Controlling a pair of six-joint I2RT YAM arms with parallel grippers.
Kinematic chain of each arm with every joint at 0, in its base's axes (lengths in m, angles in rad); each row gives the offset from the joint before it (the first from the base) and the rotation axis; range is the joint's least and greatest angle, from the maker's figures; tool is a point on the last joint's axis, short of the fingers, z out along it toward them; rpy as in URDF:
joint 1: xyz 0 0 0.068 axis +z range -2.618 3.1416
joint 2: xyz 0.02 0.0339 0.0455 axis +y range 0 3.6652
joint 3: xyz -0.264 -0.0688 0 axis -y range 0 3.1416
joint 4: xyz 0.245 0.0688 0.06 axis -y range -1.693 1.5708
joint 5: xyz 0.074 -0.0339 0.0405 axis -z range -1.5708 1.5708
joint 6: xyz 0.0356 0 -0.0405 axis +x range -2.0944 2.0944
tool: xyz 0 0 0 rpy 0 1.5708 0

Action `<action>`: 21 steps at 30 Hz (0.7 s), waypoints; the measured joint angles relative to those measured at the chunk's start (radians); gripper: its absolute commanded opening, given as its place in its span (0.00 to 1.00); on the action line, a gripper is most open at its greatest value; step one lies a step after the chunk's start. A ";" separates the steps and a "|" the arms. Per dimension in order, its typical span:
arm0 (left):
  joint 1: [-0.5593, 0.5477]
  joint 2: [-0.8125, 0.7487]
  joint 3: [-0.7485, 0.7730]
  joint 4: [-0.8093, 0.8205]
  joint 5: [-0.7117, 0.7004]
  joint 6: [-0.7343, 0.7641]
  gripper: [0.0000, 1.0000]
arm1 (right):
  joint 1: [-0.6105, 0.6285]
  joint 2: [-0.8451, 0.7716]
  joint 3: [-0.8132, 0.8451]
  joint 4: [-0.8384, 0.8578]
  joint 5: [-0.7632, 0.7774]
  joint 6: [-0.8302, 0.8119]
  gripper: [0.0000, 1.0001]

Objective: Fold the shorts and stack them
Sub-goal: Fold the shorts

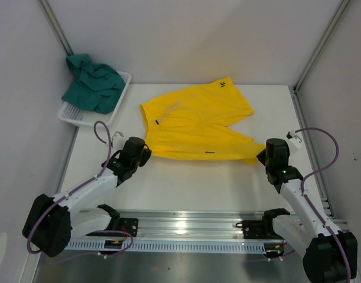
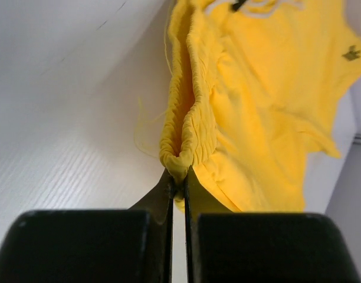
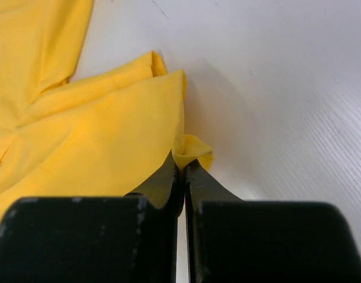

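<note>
The yellow shorts (image 1: 195, 121) lie spread across the middle of the white table. My left gripper (image 1: 146, 148) is shut on the near-left corner of their gathered waistband (image 2: 186, 127), pinching the elastic (image 2: 179, 171) between its fingertips. My right gripper (image 1: 262, 157) is shut on the hem corner of the near-right leg (image 3: 192, 156), a small fold of yellow cloth bulging above the tips. The dark teal shorts (image 1: 93, 82) lie crumpled in the white mesh basket (image 1: 124, 88) at the back left.
Grey walls with aluminium posts enclose the table on three sides. A metal rail (image 1: 186, 227) carrying both arm bases runs along the near edge. The basket stands against the left wall.
</note>
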 measured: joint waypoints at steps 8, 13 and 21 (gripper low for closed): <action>0.027 -0.121 0.049 -0.098 -0.026 0.074 0.00 | 0.052 0.003 -0.008 0.023 -0.014 -0.041 0.00; 0.046 -0.121 -0.021 -0.127 -0.013 0.076 0.00 | 0.074 0.003 -0.038 0.020 -0.080 -0.042 0.07; 0.069 -0.172 -0.071 -0.161 -0.014 0.076 0.00 | 0.071 0.031 -0.080 0.036 -0.227 0.027 0.71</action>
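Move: Just behind and some 4 cm to the left of the left hand, about 8 cm down, is the table spot for its held corner. The middle of the shorts lies 18 cm to the left hand's right and 11 cm ahead, and the basket 20 cm to its left and 19 cm ahead. The right hand's hem corner goes to a table spot about 6 cm left, 3 cm back and 8 cm below that hand; the far leg lies some 22 cm ahead and 8 cm left of the right hand. Swinging the stretched near edge of the shorts about 5 cm to the left, both hands first bob up, the left by some 4 cm, then sink and draw back a little. The left keeps its pinch on the waistband corner; the right, nearing the table some 4 cm lower, turns about 15 degrees, mostly counter-clockwise, and opens well to let go of the hem. ##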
